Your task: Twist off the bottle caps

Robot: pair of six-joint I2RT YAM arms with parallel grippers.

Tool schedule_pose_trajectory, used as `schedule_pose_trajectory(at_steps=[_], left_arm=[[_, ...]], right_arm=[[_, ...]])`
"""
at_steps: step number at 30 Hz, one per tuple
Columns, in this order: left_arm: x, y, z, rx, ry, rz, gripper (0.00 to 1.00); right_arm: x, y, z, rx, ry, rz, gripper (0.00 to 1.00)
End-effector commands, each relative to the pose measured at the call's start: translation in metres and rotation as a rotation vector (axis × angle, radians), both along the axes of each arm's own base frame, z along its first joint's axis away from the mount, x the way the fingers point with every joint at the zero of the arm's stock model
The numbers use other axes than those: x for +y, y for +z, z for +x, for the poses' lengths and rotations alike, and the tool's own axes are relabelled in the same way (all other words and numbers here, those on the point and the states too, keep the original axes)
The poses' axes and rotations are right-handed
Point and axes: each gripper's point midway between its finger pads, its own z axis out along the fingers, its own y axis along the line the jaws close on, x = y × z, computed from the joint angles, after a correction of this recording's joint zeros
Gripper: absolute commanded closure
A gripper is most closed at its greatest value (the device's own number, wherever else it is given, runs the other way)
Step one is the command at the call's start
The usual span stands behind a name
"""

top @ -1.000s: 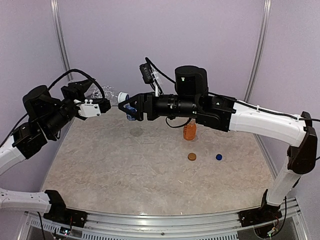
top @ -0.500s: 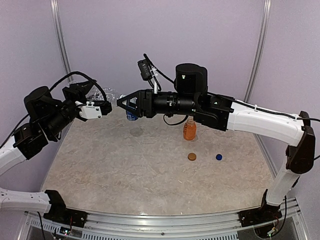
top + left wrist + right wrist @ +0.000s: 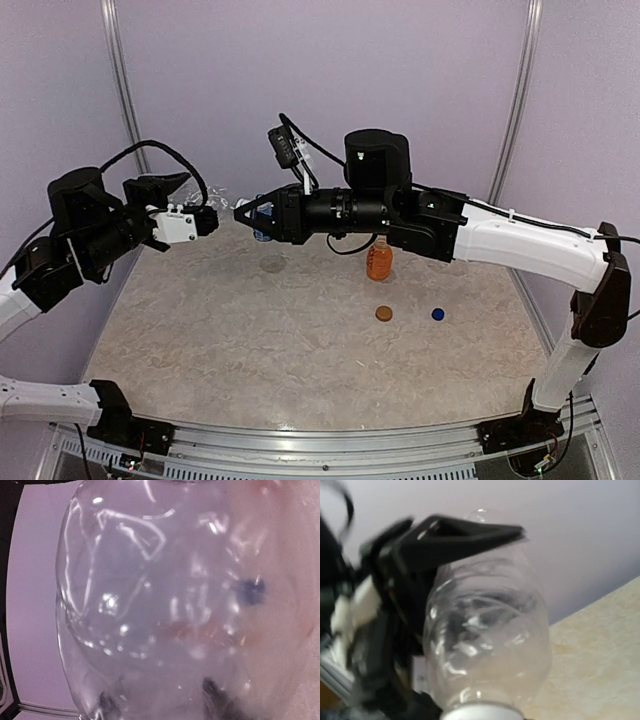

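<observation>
My left gripper (image 3: 203, 204) is shut on a plain clear bottle (image 3: 216, 194), held off the table on its side with its neck pointing right. The bottle fills the left wrist view (image 3: 150, 600), with my dark fingertips (image 3: 214, 696) blurred behind it. My right gripper (image 3: 244, 211) has its jaws drawn together on the whitish bottle cap (image 3: 480, 712) at the bottle's mouth. In the right wrist view the clear bottle (image 3: 487, 640) rises from that cap, with a black left finger (image 3: 460, 535) across its top.
A short orange bottle (image 3: 379, 260) stands uncapped on the table (image 3: 250, 350) under the right arm. An orange-brown cap (image 3: 384, 313) and a blue cap (image 3: 438, 313) lie loose to its front right. A blue-labelled bottle (image 3: 262, 234) shows partly behind the right gripper.
My right gripper has slid left onto the bottle's cap and its jaws have closed on it. My left arm has lowered slightly, still holding the bottle.
</observation>
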Motion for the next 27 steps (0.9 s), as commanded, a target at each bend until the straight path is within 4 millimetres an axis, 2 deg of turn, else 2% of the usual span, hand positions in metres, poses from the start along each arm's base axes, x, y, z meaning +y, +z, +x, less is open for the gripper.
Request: schedule_pose_trajectory(at_steps=[1, 4, 8, 12, 15, 20, 22, 26, 27], left_arm=[[0.000, -0.042, -0.068, 0.528, -0.171, -0.093, 0.66], [0.000, -0.057, -0.104, 0.772, -0.227, -0.120, 0.68], [-0.002, -0.064, -0.140, 0.993, -0.294, -0.129, 0.71], [-0.005, -0.063, -0.163, 1.112, -0.354, -0.137, 0.71], [-0.004, -0.065, -0.172, 1.153, -0.371, -0.132, 0.72], [-0.004, -0.070, -0.174, 1.178, -0.364, -0.125, 0.73], [-0.004, -0.070, -0.173, 1.179, -0.361, -0.127, 0.73], [-0.004, -0.071, -0.167, 1.157, -0.340, -0.137, 0.74], [-0.004, -0.072, -0.164, 1.148, -0.330, -0.140, 0.74]], right_arm=[[0.015, -0.010, -0.035, -0.432, 0.060, -0.183, 1.00], [0.022, -0.027, -0.067, -0.701, 0.115, -0.303, 1.00], [0.025, -0.045, -0.083, -0.985, 0.129, -0.462, 1.00], [0.025, -0.067, -0.102, -1.416, 0.143, -0.686, 1.00], [0.025, -0.069, -0.104, -1.642, 0.105, -0.801, 1.00], [0.028, -0.064, -0.100, -1.882, 0.039, -0.949, 1.00], [0.031, -0.062, -0.099, -1.917, 0.013, -0.960, 1.00], [0.033, -0.054, -0.101, -1.883, -0.049, -0.891, 1.00], [0.031, -0.050, -0.101, -1.865, -0.079, -0.864, 0.91]])
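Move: The white cap is already between my right fingers, right at the hand point. From my left hand, which still holds the clear bottle's body, the cap lies about 9 cm to the right and 3 cm back, level with it. From my right hand the blue-label bottle stands some 42 cm ahead, 1 cm left, and the orange bottle about 26 cm ahead and 28 cm right, both over 30 cm below. The orange cap lies 14 cm ahead, 28 cm right, on the table. I keep my right fingers shut on the white cap and roll that hand a bit over 100 degrees, counter-clockwise looking at the cap end, while my left hand keeps the clear bottle and turns some 65 degrees the other way. Both hands swing back towards my bases, the left about 15 cm and well down, the right about 12 cm and slightly down. ##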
